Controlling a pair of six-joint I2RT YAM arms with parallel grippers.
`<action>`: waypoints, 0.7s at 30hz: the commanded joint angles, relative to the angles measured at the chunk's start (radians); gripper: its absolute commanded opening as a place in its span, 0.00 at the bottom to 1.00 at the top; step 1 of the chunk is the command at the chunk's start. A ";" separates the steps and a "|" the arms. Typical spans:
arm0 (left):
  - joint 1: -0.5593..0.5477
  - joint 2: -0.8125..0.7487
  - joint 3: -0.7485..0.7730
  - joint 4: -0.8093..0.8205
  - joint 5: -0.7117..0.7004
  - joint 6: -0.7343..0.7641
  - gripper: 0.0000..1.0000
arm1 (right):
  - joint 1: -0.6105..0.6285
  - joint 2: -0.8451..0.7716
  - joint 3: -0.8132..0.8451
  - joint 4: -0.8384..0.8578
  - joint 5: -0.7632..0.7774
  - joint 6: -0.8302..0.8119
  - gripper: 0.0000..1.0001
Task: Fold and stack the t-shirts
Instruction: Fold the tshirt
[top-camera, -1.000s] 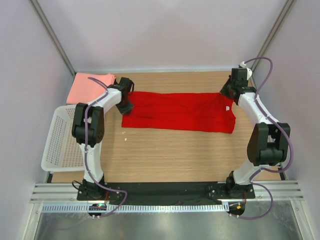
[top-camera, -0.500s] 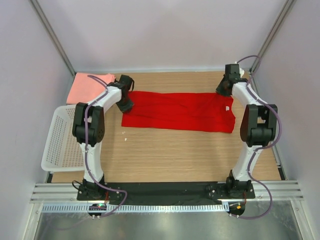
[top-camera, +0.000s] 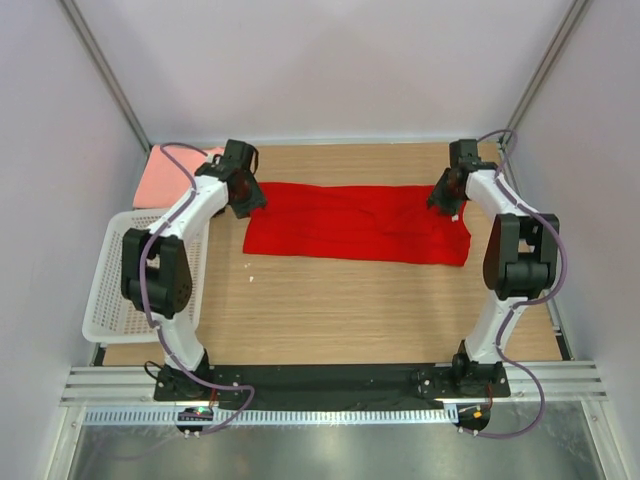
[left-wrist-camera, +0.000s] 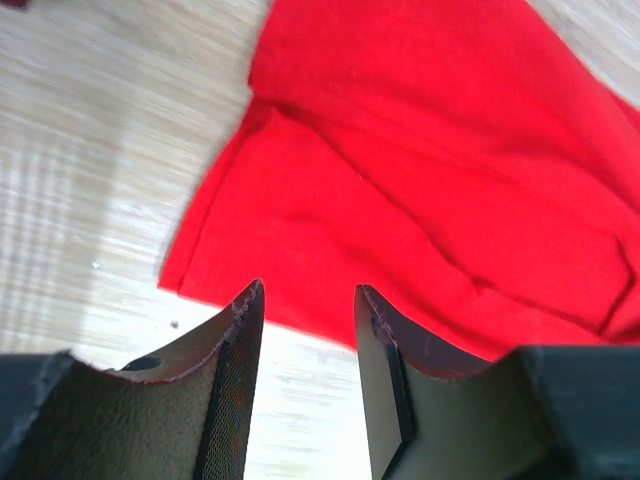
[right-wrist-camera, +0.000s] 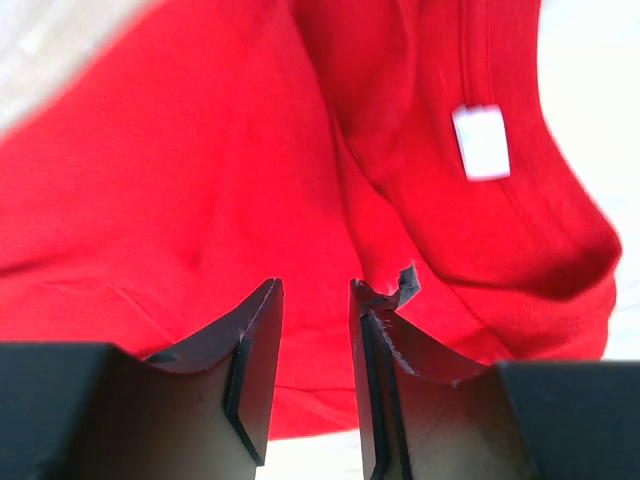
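A bright red t-shirt lies flat across the middle of the table as a long strip folded lengthwise. My left gripper hovers at its far left corner, open, with only bare wood and the shirt's edge showing past its jaws. At the far right corner, by the collar, my right gripper is open just above the cloth, with nothing pinched between the fingers. A white neck label shows inside the collar. A folded salmon-pink t-shirt sits at the back left corner.
A white mesh basket stands at the table's left edge, in front of the pink shirt. Grey walls close in the back and sides. The arm bases sit on a black strip at the near edge.
Both grippers have gone from shut to open. The left arm's elbow swung out to the left. The shirt lies where it was.
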 joint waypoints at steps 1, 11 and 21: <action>-0.007 -0.066 -0.097 0.043 0.090 0.052 0.43 | -0.003 -0.071 -0.076 0.006 -0.025 0.014 0.39; -0.007 -0.141 -0.214 0.084 0.136 0.061 0.43 | 0.003 -0.134 -0.225 0.095 -0.005 0.124 0.39; -0.007 -0.151 -0.221 0.086 0.136 0.051 0.43 | 0.004 -0.112 -0.249 0.155 -0.006 0.167 0.37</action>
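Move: The red t-shirt lies flat under both open hands. Its near-left corner is about 5 cm back and 5 cm left of the left hand, some 8 cm below; the basket stands about 28 cm left and 10 cm back, the folded pink shirts about 19 cm left and 15 cm ahead. From the right hand, the near edge runs roughly 7 cm straight back and 6 cm down, with the white tag about 3 cm ahead and 7 cm right. Both hands, empty and half open, draw back about 5 cm over the red t-shirt towards its near edge and sink nearly 4 cm, the left one starting level and then dipping over the near-left part, the right one slanting down over the cloth left of the white tag. The left then lifts again by about 1 cm while the right stays low and eases about 1 cm forward; both wrists turn only slightly clockwise, about 5 degrees, the fingers keep their gap, and no grip on the cloth begins. ##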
